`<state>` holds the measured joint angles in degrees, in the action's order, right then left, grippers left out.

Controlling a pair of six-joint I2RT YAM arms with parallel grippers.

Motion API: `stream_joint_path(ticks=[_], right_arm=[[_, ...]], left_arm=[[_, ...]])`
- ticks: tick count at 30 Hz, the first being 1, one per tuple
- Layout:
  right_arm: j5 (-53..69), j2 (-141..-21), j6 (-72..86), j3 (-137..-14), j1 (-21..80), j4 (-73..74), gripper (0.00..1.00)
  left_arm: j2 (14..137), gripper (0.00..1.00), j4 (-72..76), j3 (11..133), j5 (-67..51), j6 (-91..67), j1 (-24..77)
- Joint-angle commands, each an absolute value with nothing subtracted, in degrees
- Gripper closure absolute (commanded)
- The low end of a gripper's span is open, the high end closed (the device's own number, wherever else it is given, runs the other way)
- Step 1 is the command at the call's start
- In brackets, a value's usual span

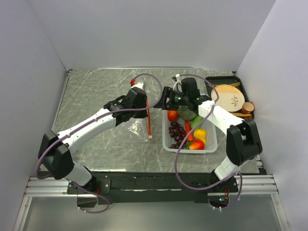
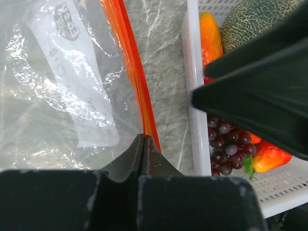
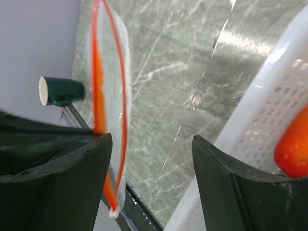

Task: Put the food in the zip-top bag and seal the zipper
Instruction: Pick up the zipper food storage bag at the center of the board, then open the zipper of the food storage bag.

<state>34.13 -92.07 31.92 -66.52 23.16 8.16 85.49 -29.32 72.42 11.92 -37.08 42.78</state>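
Note:
The clear zip-top bag (image 2: 57,72) is held up over the marble table, left of the white basket (image 2: 191,72). My left gripper (image 2: 144,140) is shut on the orange-red zipper (image 2: 132,62) near the middle of the mouth. In the right wrist view the zipper's two strips (image 3: 98,72) stand slightly apart. One strip hangs just inside the left finger (image 3: 82,163) of my open right gripper (image 3: 151,139). The food sits in the basket: grapes (image 2: 231,144), a dark green melon (image 2: 255,19), a tomato (image 1: 172,115), a carrot (image 1: 187,127), and yellow (image 1: 199,134) and red (image 1: 196,144) pieces.
A dark tray (image 1: 240,82) at the back right holds a tan wooden disc (image 1: 227,97) and a small brown cup (image 1: 248,107). White walls close in the table on three sides. The basket (image 1: 211,142) stands directly right of the bag (image 1: 139,126).

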Motion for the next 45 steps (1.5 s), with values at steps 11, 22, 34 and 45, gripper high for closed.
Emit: stream_joint_path(ticks=[11,22,34,45], right_arm=[[35.9,-99.1,32.5,-74.3,28.2,8.1,0.27],[36.9,-103.9,33.4,-75.8,28.7,6.9,0.36],[33.9,-106.7,37.3,-77.8,28.7,5.7,0.86],[25.0,-110.9,37.8,-81.3,28.9,9.6,1.0]], left_arm=[[83.9,0.99,-26.5,72.2,11.1,-36.2,42.9],[81.8,0.99,-26.7,72.8,9.9,-35.4,40.8],[79.5,0.99,-32.7,72.7,15.5,-35.4,34.8],[75.9,0.99,-42.0,76.2,19.9,-30.4,25.6]])
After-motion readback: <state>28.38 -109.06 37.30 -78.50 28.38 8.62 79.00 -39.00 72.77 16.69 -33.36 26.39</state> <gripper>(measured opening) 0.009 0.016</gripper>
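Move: About 5 cm to the right hand's left, level ahead and some 4 cm below its open fingers, is the bag's right zipper lip. The orange-red fruit lies 4 cm right, 4 cm back and 11 cm below; the melon about 12 cm right, 2 cm back; the basket's middle 13 cm right, 7 cm back and 12 cm down. For the left hand, already pinching the zipper, that lip is about 3 cm ahead, 2 cm right and slightly lower. Reaching left about 5 cm and down nearly as far, the right hand brings its open fingers to the bag's right lip and shuts them on it, then eases forward 3–4 cm, still pinching. The left hand keeps its pinch almost in place until the right closes, then sweeps left some 13 cm, slightly forward, turning about 15 degrees counter-clockwise, away from the right hand. ##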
